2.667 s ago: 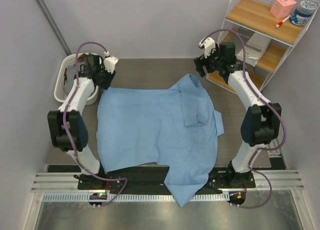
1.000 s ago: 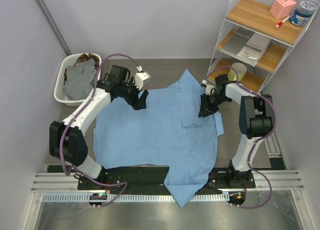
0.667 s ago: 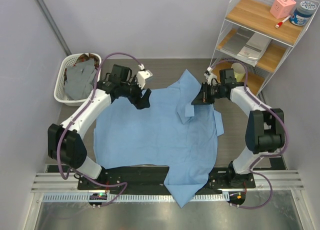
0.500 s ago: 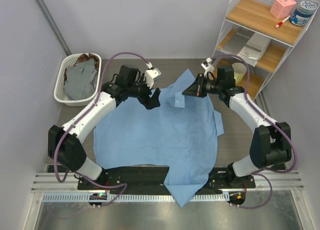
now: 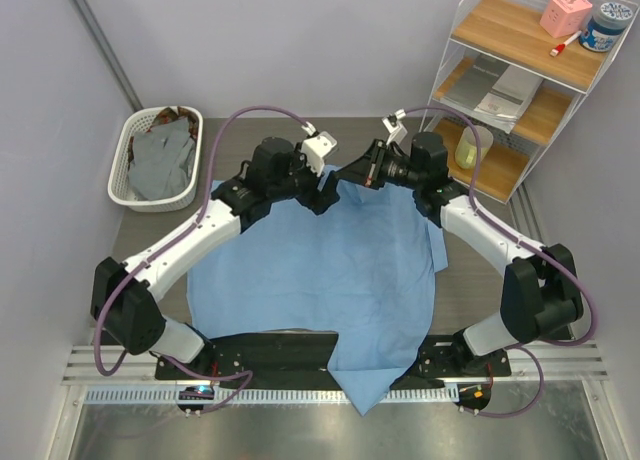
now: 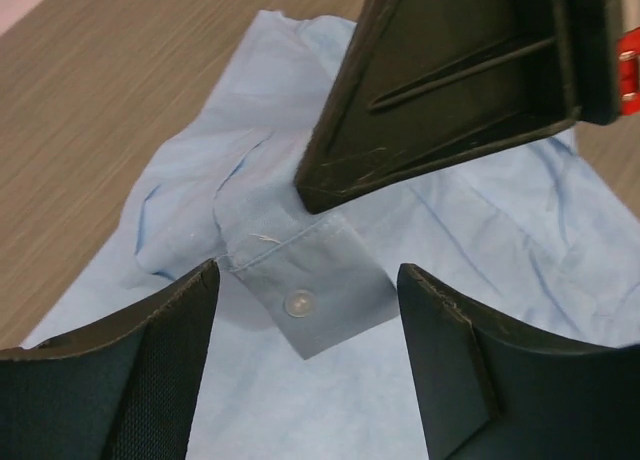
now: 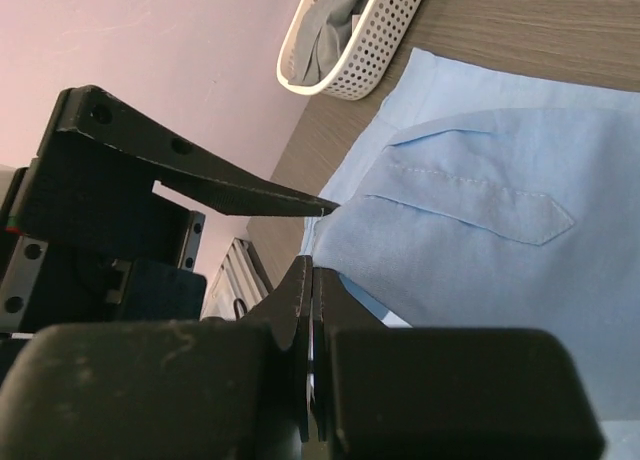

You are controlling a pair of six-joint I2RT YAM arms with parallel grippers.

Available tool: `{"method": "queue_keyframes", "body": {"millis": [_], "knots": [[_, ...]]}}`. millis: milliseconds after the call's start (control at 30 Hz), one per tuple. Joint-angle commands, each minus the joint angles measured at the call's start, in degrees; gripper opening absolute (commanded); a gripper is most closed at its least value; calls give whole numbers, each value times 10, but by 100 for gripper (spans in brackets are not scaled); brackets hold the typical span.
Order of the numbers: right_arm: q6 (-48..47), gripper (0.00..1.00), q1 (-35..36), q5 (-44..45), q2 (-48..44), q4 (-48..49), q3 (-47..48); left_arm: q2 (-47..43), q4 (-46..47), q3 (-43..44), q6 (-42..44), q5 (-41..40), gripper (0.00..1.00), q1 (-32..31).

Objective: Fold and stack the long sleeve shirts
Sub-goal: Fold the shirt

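A light blue long sleeve shirt (image 5: 330,270) lies spread over the table, one sleeve hanging off the near edge. My right gripper (image 5: 352,172) is shut on the other sleeve's cuff (image 6: 300,300) and holds it raised over the shirt's far middle; in the right wrist view the jaws (image 7: 312,268) are pinched together on blue cloth. My left gripper (image 5: 326,194) stands open right beside it, its two fingers on either side of the hanging buttoned cuff without touching it (image 6: 308,275). A grey shirt (image 5: 160,160) and a brown one (image 5: 176,113) lie in the basket.
A white perforated basket (image 5: 128,185) sits at the far left of the table. A wire shelf unit (image 5: 520,70) with wooden boards stands at the far right, holding a cup (image 5: 468,145), papers and small containers. The two grippers are very close together.
My right gripper shut on the sleeve cuff, lifted it off the shirt and carried it left. My left arm swung right to meet it, staying open.
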Motion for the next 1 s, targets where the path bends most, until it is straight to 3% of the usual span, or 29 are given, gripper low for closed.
{"method": "queue_keyframes", "body": {"millis": [0,33,67,233,267,300,367,400,433,500,600,633,767,967], "knots": [[20,1,18,25,-10,61,29,-26,25,-3,47,-48,65,2],[21,1,21,27,-9,61,33,-28,23,-3,54,-59,60,2],[21,1,21,28,-9,62,35,-31,14,-5,66,-72,49,2],[15,1,29,39,1,67,47,-53,-3,-17,84,-97,23,32],[15,1,35,40,5,67,49,-56,-7,-16,82,-92,9,40],[11,1,39,39,6,64,51,-56,-18,-12,80,-85,2,56],[-4,12,43,30,17,57,62,-60,-36,-5,85,-47,0,74],[-14,22,43,21,20,38,69,-65,-55,-5,110,-26,0,95],[-27,40,43,5,22,25,81,-72,-71,-6,131,-10,0,105],[-121,46,36,-15,18,-71,97,-103,-113,-27,209,53,0,145],[-258,64,1,-18,3,-222,127,-152,-169,-66,312,105,0,203],[-281,71,-14,-19,0,-249,135,-164,-212,-75,395,117,0,215],[-412,80,-93,7,11,-357,147,-214,-236,-126,476,128,0,255],[-610,80,-152,59,66,-461,158,-217,-173,-144,423,105,0,257]]}}
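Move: The pinched sleeve end with its buttoned cuff hangs just off the left gripper's open fingertips, about 2 cm ahead, 1 cm right and 1 cm below; from the right hand, which still holds it, it is 2 cm left, 1 cm back and 2 cm down. From the left hand, the shirt body's middle is roughly 15 cm back, 5 cm left and 22 cm below. The shirt's far left corner lies some 26 cm left, level fore and aft, at that same depth. Close the left gripper on the sleeve end while easing left and slightly forward, the right still pinching it and rising a little. Then open the right to let go, and carry the sleeve end with the left about 15 cm farther left, finally back and slightly down, rolling some 25 degrees with the hand's left side rising. Swing the emptied right about 15 cm back to the right, down and forward. ##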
